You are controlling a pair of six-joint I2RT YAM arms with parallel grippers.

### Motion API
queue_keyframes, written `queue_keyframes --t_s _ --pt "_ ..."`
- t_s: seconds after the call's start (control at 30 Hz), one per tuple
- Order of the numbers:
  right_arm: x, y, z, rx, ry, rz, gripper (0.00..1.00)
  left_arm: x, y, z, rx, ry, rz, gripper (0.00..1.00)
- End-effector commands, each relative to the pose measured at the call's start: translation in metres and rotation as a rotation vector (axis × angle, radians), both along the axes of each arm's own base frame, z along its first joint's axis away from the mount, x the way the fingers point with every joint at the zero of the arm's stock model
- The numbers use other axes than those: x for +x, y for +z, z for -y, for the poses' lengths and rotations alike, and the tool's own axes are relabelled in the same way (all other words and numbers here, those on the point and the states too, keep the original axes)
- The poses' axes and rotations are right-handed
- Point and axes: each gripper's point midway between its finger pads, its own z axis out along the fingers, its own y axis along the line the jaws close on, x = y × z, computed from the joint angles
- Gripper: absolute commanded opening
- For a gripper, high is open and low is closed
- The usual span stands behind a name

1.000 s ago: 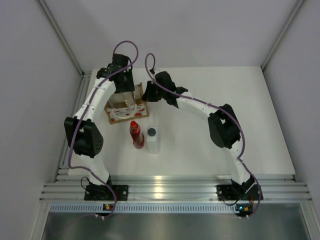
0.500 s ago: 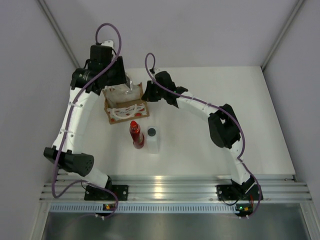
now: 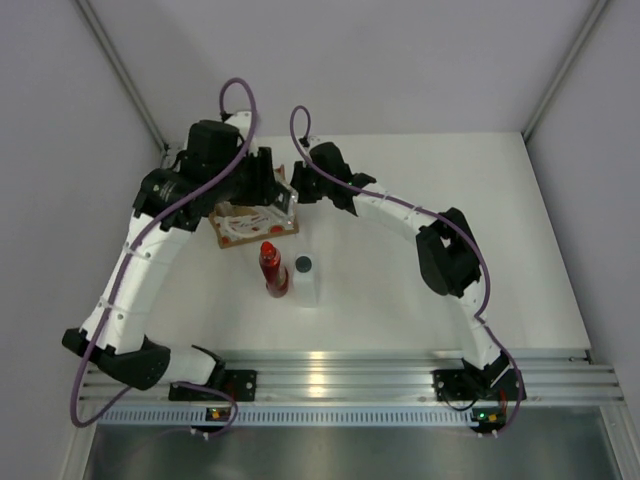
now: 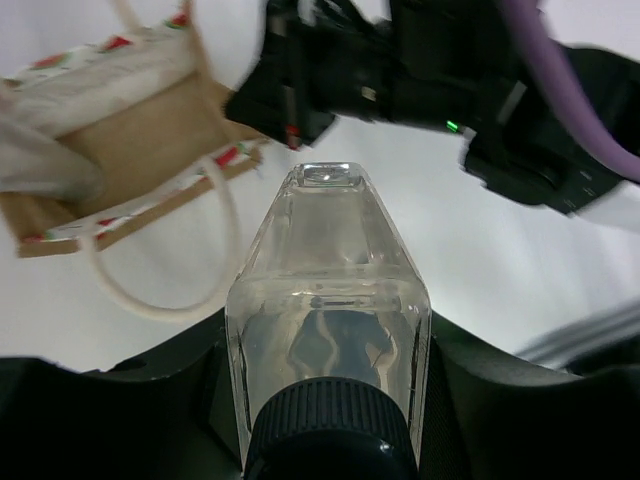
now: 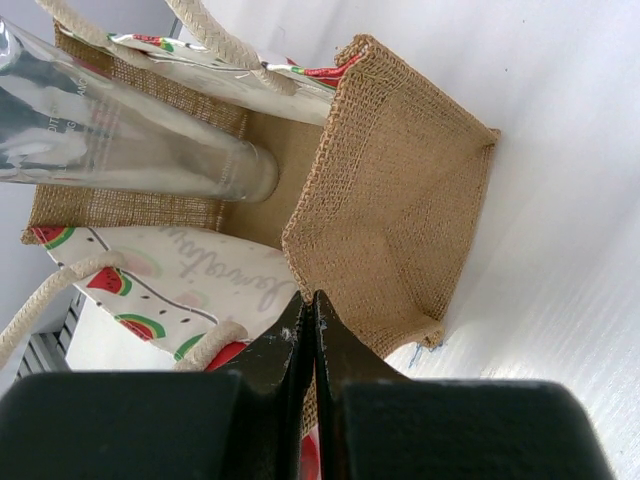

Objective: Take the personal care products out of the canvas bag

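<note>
My left gripper [image 4: 328,350] is shut on a clear bottle [image 4: 328,270] with a black ribbed cap, one of the personal care products, gripping it near the cap. The bottle [image 5: 130,150] hangs tilted, its base over the mouth of the canvas bag [image 5: 400,200]. That tan bag [image 3: 245,230] with watermelon-print sides and white rope handles stands at the back left of the table, partly under my left gripper [image 3: 272,190]. My right gripper [image 5: 313,300] is shut on the bag's burlap rim. A red bottle [image 3: 272,268] and a white bottle [image 3: 305,280] with a dark cap stand in front of the bag.
The grey side wall and a metal rail [image 3: 165,190] run close to the left of the bag. My right arm [image 3: 400,210] reaches from the table's front right round to the bag. White tabletop [image 3: 450,290] stretches to the right of the two standing bottles.
My left gripper rose out of the bag with the clear bottle, swung up and back, then came forward and right above the bag. The right gripper stayed shut on the rim.
</note>
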Motion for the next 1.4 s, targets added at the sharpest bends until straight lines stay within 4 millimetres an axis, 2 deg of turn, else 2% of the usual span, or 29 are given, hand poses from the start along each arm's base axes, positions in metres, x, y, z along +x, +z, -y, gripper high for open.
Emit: queue_keyframes --t_s 0.0,0.03,0.2,0.37,0.4,0.43,0.47,0.5,0.53,0.6,0.63,0.77,0.8,0.87,0.9,0.97,1.2,1.37 --pt "0.008 0.004 0.011 -0.017 -0.024 0.0 0.0 -0.015 0.044 0.042 -0.109 -0.122 0.143 0.0" --pt "0.007 0.006 0.01 -0.014 -0.023 0.001 0.0 -0.024 0.044 0.053 -0.115 -0.159 0.14 0.0" --pt "0.008 0.008 0.01 -0.012 -0.023 0.004 0.0 -0.045 0.039 0.078 -0.113 -0.23 0.128 0.0" --pt "0.009 0.011 0.011 -0.019 -0.024 0.014 0.0 -0.083 0.024 0.11 -0.099 -0.341 0.095 0.0" --pt "0.008 0.012 0.011 -0.018 -0.021 0.013 0.0 -0.088 0.015 0.115 -0.082 -0.347 0.078 0.0" --pt "0.008 0.012 0.012 -0.021 -0.021 0.014 0.0 -0.103 0.008 0.126 -0.068 -0.389 0.068 0.0" --pt "0.008 0.014 0.011 -0.02 -0.021 0.016 0.0 -0.105 0.004 0.129 -0.05 -0.378 0.074 0.0" --pt "0.008 0.015 0.012 -0.019 -0.021 0.016 0.0 -0.11 -0.01 0.135 -0.025 -0.384 0.047 0.0" --pt "0.008 0.015 0.011 -0.018 -0.017 0.017 0.0 -0.124 -0.018 0.145 -0.01 -0.421 0.037 0.0" --pt "0.008 0.014 0.012 -0.018 -0.018 0.014 0.0 -0.129 -0.038 0.153 0.046 -0.413 0.017 0.0" --pt "0.008 0.015 0.011 -0.015 -0.016 0.014 0.0 -0.14 -0.045 0.161 0.064 -0.438 0.012 0.0" --pt "0.007 0.015 0.01 -0.012 -0.011 0.011 0.0 -0.158 -0.08 0.181 0.135 -0.46 -0.032 0.0" --pt "0.007 0.015 0.009 -0.011 -0.012 0.011 0.0 -0.162 -0.094 0.188 0.178 -0.462 -0.035 0.0" --pt "0.006 0.014 0.008 -0.009 -0.007 0.007 0.0 -0.162 -0.109 0.195 0.204 -0.448 -0.04 0.0" --pt "0.007 0.016 0.009 -0.005 -0.008 0.009 0.0 -0.163 -0.125 0.196 0.225 -0.453 -0.058 0.0" --pt "0.004 0.016 0.007 -0.004 -0.003 0.006 0.0 -0.164 -0.142 0.206 0.196 -0.455 -0.067 0.0" --pt "0.003 0.02 0.007 -0.002 0.0 0.012 0.0 -0.162 -0.184 0.217 0.226 -0.444 -0.099 0.0" --pt "0.003 0.023 0.007 -0.002 -0.002 0.018 0.0 -0.167 -0.211 0.216 0.215 -0.444 -0.139 0.0"
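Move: My left hand holds the clear black-capped bottle high up; the open table spot I carry it to lies about 15 cm back, 21 cm right and 35 cm below. The white bottle stands on the way, about 5 cm back and 10 cm right; the red bottle about 2 cm back and 2 cm right, both some 28 cm below. The canvas bag is 17 cm ahead, 4 cm left and 30 cm below. From my right hand, the spot is about 29 cm back, 15 cm right and 14 cm below. With my left hand I keep hold of the clear bottle and swing it right and back, away from the bag and over the white bottle, nearly level at first. Then I sink steeply towards the bare table near the front edge, ending about 23 cm lower, turning the wrist some 30 degrees clockwise and tipping the fingers more downward. ##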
